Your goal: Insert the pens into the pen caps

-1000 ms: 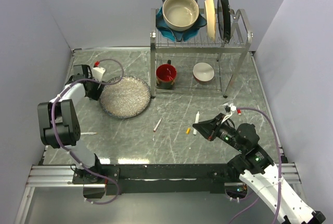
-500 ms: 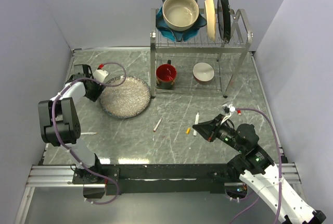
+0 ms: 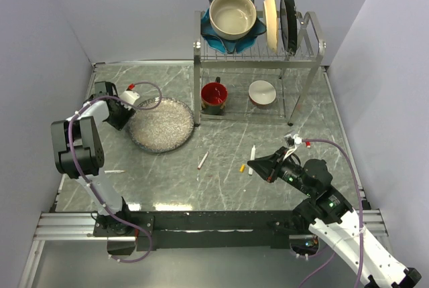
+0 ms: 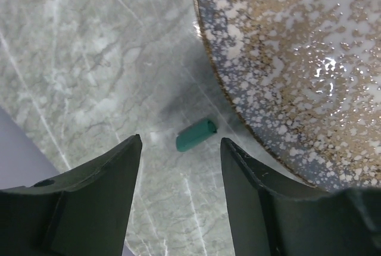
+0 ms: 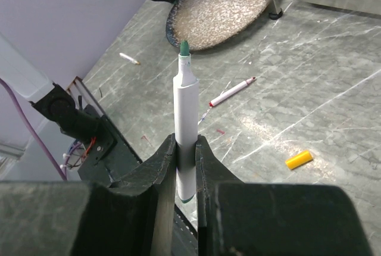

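A small green pen cap (image 4: 196, 135) lies on the marble just off the speckled plate's rim (image 4: 238, 98). My left gripper (image 4: 180, 149) hovers over it, open, with the cap just beyond its fingertips. In the top view that gripper (image 3: 118, 116) sits at the plate's left edge and hides the cap. My right gripper (image 5: 186, 143) is shut on a white pen with a green tip (image 5: 186, 107), held upright (image 3: 253, 154). A red-ended pen (image 3: 202, 160) and a yellow cap (image 3: 242, 167) lie on the table between the arms. Another pen (image 3: 114, 171) lies at the left.
A speckled plate (image 3: 161, 124) lies left of centre. A metal dish rack (image 3: 305, 67) at the back holds a bowl and plates on top. A red mug (image 3: 214, 95) and a white bowl (image 3: 262, 92) stand under it. Walls close in both sides.
The left gripper's fingers have drawn closer together and its wrist has shifted a little at the plate's edge. The right arm and its pen have not moved.
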Controlling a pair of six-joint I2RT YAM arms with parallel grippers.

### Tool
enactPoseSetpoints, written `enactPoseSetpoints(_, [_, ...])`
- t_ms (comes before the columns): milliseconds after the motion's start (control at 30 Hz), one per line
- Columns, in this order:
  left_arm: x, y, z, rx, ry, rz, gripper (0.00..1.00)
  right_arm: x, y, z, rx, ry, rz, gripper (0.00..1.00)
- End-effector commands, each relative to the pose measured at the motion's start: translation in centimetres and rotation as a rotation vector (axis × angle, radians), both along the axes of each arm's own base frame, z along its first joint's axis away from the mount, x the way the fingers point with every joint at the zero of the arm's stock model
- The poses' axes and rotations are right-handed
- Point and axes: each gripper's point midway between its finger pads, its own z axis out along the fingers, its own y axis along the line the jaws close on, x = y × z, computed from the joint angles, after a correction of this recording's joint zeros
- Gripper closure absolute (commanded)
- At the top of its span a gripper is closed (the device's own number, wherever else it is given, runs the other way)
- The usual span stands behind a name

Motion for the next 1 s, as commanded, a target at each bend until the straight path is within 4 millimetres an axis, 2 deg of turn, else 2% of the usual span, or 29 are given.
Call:
enactPoseSetpoints(0, [0.3,-0.5,-0.8,-0.028,0.030,-0.023,0.39,0.3,0.0,2.4,0.021,-0.067,-0.008,1.00])
enactPoseSetpoints(200, [-1.0,0.3,-2.4,0.007,0.069,0.028,0.44,0.4,-0.3,2.5,0.020,-0.069,-0.025,1.00])
enactPoseSetpoints(467, [-1.5,0.9,-2.8,0.023,0.116,0.101,0.57,0.2,-0.3,3.1,0.025,-0.083,-0.021,1.00])
enactPoseSetpoints(600, [-2.4,0.4,-3.7,-0.005,0.175,0.139,0.61,0.3,-0.5,3.2,0.021,-0.091,-0.031,1.00])
enactPoseSetpoints(733, [-2.7,0.1,-3.9,-0.044,0.206,0.200,0.71,0.2,-0.6,3.5,0.024,-0.094,-0.030,1.00])
enactPoseSetpoints(967, [-4.4,-0.4,-4.3,-0.082,0.266,0.277,0.75,0.0,-0.8,3.8,0.033,-0.106,-0.036,1.00])
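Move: Right under the left hand's open fingers, about 3 cm down, lies the green pen cap, neither ahead nor to either side. The speckled plate's middle is some 17 cm to the hand's right and about level with it, at nearly the same height as the cap; a white pen lies some 19 cm back and about 1 cm to the right, also on the table. From the right hand the cap is about 25 cm ahead, 52 cm left and 18 cm below. Sinking about 2 cm onto the green cap beside the plate's rim, the left hand draws back about a centimetre while its fingers close from well open to nearly shut. It tips some 5 degrees more steeply down and turns about 10 degrees counter-clockwise, bringing both fingertips against the cap's sides to pinch it. ##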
